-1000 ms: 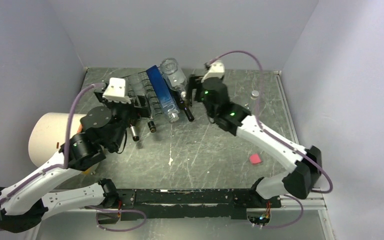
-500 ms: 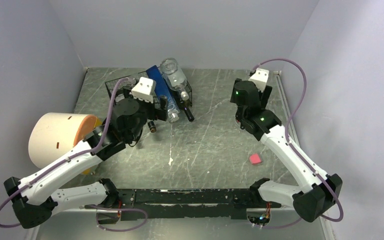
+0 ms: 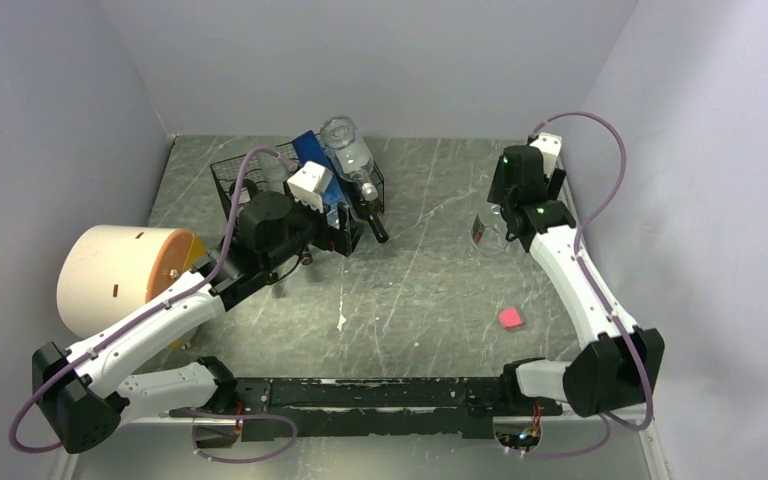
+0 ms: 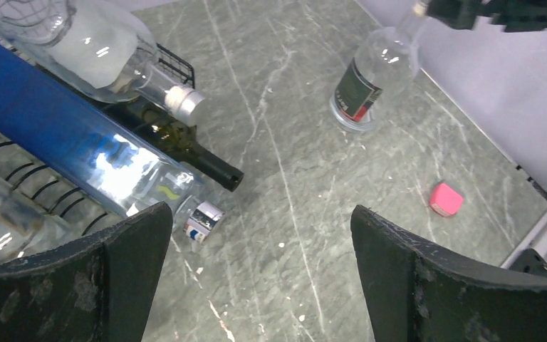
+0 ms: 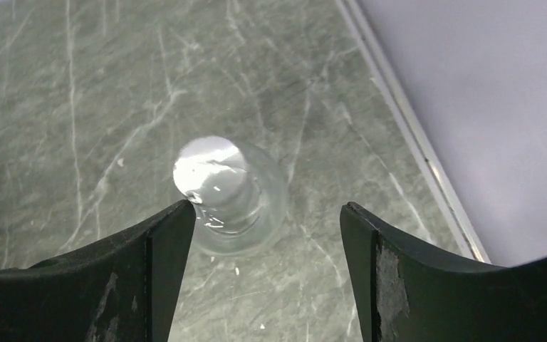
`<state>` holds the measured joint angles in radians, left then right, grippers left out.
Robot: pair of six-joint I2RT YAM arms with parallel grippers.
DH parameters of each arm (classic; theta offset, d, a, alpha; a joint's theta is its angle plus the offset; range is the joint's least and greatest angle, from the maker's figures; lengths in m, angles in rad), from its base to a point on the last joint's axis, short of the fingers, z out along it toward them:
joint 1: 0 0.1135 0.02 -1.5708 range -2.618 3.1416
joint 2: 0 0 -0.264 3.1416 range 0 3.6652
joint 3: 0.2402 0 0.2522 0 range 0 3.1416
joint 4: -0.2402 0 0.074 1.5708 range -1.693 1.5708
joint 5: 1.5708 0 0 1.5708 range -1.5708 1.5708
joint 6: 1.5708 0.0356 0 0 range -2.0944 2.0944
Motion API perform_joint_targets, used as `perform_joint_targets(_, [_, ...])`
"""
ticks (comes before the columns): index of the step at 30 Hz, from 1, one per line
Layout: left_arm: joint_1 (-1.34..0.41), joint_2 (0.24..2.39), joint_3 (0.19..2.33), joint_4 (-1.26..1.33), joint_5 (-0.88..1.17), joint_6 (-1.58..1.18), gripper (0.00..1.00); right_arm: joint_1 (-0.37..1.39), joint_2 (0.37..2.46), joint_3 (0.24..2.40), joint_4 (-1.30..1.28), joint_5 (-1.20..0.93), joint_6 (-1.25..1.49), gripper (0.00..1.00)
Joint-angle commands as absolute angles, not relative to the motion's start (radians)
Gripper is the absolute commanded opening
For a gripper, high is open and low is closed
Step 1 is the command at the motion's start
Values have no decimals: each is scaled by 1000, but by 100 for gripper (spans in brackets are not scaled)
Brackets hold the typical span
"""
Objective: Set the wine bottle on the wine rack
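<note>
The wine bottle (image 4: 370,85) is clear glass with a dark label and stands upright on the table at the back right. My right gripper (image 5: 267,214) hangs open right above it. From that wrist I look down on the bottle's silver cap (image 5: 210,167), which sits just ahead of the left finger (image 5: 157,263) and is not held. The wine rack (image 3: 228,175) is black wire and stands at the back left, carrying a blue bottle (image 4: 57,135), a clear one (image 4: 92,50) and a dark one (image 4: 199,160). My left gripper (image 4: 260,214) is open and empty over the table beside the rack's front.
A pink block (image 3: 510,318) lies on the table at the right front. A large cream cylinder (image 3: 110,275) lies at the left edge. A small cap (image 4: 203,219) sits on the blue bottle's mouth. The right wall (image 5: 484,107) and table rail run close to the standing bottle.
My right arm has swung away from the rack to the back right and now hangs over the standing bottle. My left arm has moved right, in front of the rack.
</note>
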<state>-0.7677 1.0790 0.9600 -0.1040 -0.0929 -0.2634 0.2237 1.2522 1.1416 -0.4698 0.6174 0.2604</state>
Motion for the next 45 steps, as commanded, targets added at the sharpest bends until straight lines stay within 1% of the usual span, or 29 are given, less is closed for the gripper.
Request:
perform_joint_targets(1, [-749,1050,937,-21,13,-298,99,193,1334,1215,-460,418,201,78])
perform_joint_targets(6, [-744,1040,929,-20,18,-296,99,189,1373,1227,-449,389,205,72])
perform_joint_targets(11, [-744,1047,935,-27,21,-292,99,189,1386,1237,-431,387,204,69])
perform_joint_targets(18, [-744,1050,939,-37,17,-292,99,183,1422,1253,-419,425,200,57])
perform_joint_targets(19, [-744,1049,939,-39,15,-292,99,184,1424,1253,-417,427,201,54])
perform_joint_targets(22, [-744,1047,940,-40,12,-293,99,182,1423,1244,-397,414,197,39])
perform_joint_targets(26, [-743,1051,945,-45,15,-292,99,182,1420,1243,-390,369,189,14])
perform_joint_targets(29, [-744,1055,946,-46,12,-295,99,181,1391,1215,-353,292,186,2])
perform_joint_targets(30, [-744,1056,948,-46,11,-295,99,182,1379,1202,-333,263,192,0])
perform_joint_targets(36, [-743,1061,955,-49,1,-296,99,208,1310,1106,-171,163,252,0])
perform_joint_targets(39, [-744,1065,957,-48,-1,-300,99,263,1224,961,32,174,291,0])
perform_joint_targets(41, [-743,1069,959,-48,-1,-302,99,304,1175,876,146,220,315,0])
perform_joint_targets(45, [-743,1075,962,-52,-4,-305,99,394,1125,753,260,308,320,0])
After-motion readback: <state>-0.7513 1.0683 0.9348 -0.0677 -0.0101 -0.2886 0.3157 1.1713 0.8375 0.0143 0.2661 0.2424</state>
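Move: The clear wine bottle stands upright with its neck about 4 cm ahead of the right hand and 2 cm to its left; its middle is roughly 13 cm below the hand. The pink cube lies some 14 cm back, 1 cm right and 23 cm down on the table, and the dark bottle in the rack's near end is about 34 cm left, 8 cm ahead and 17 cm below. From the left hand the wine bottle is some 12 cm ahead, 34 cm right and 16 cm down. The right hand eases forward about 4 cm, a little left and down, turning some 10 degrees counter-clockwise, and brings its open fingers in to close on the neck of the standing wine bottle just under the cap. With the neck pinched it swings left about 8 cm towards the rack and the wide-open, waiting left hand, drawing back slightly at nearly constant height while the fingers tip up and the wrist rolls and turns further counter-clockwise. ##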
